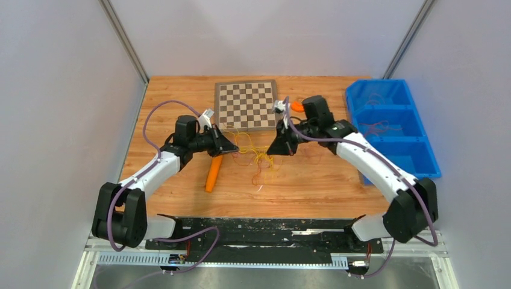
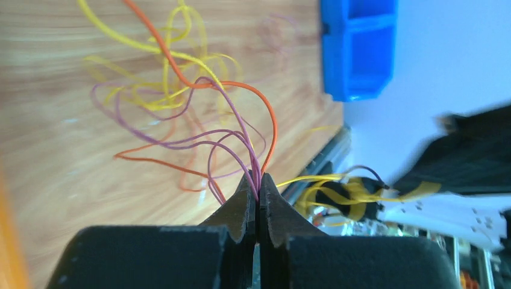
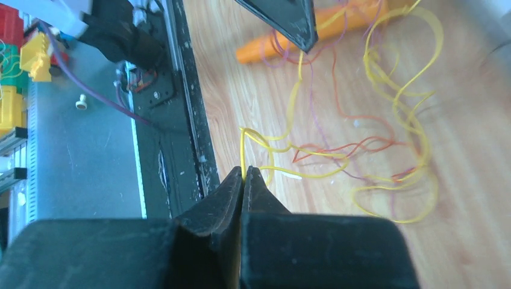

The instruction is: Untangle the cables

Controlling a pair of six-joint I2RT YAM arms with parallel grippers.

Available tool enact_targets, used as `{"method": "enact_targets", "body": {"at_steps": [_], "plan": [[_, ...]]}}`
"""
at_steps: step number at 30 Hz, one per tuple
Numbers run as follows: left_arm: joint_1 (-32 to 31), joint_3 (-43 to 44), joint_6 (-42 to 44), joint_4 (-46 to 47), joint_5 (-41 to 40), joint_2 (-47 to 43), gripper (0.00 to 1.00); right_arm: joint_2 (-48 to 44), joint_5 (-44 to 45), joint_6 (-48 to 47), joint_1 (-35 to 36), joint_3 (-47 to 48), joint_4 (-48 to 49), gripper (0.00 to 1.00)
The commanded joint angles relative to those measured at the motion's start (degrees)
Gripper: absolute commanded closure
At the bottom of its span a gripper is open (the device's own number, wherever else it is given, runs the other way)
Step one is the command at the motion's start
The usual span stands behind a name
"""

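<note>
The cables [image 1: 256,158] hang in a loose tangle of thin yellow, orange and purple strands above the wooden table between the two arms. My left gripper [image 1: 235,146] reaches in from the left. In the left wrist view it [image 2: 258,183] is shut on purple strands of the cables [image 2: 199,84], which fan up and away from its tips. My right gripper [image 1: 270,149] comes from the right. Seen from the right wrist, it [image 3: 243,173] is shut on one yellow cable [image 3: 242,150], which rises from its tips into the tangle.
An orange marker-shaped stick [image 1: 213,173] lies left of the tangle. A chessboard [image 1: 247,106] sits at the back centre. A blue three-compartment bin [image 1: 422,159] stands at the right with a few thin wires in its far compartments. The table's near edge has a black rail [image 3: 187,120].
</note>
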Motion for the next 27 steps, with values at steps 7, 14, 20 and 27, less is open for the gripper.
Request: {"method": "enact_targets", "body": {"at_steps": [7, 14, 20, 27], "plan": [[4.5, -3.6, 11.5, -10.8, -8.7, 2.1, 1.00, -10.2, -4.9, -4.1, -15.9, 31.7, -5.8, 1.00], [4.6, -4.5, 14.3, -13.3, -10.0, 3.5, 0.97, -7.8, -3.7, 11.3, -33.0, 50.8, 5.3, 1.00], [4.6, -5.1, 15.4, -13.8, -10.8, 3.6, 0.86, -4.8, 0.0, 18.2, -44.4, 60.6, 11.9, 1.00], [4.8, -4.9, 15.0, -13.5, -10.1, 3.6, 0.75, -3.9, -2.6, 24.3, -49.5, 61.3, 18.5, 1.00]]}}
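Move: The left gripper, still holding purple and orange strands, has bare table beside the orange stick below it. The stick's middle is about 8 cm left, 1 cm ahead and 14 cm down; the tangle hangs some 7 cm right, level fore and aft, 9 cm lower. From the right gripper, which pinches a yellow strand, the tangle is roughly 4 cm ahead, 3 cm left and 12 cm down; the blue bin is about 41 cm right, 18 cm ahead and 15 cm down. Sweep the right gripper fast up about 45 cm and some 23 cm right, away from the tangle, fingers kept shut while they swing clockwise from pointing left and down to forward and slightly up. Meanwhile lower the left gripper about 10 cm and 6 cm left, with a brief 1 cm rise midway, towards the table beside the orange stick, and late on open its fingers about a quarter, purple strands still between them. ##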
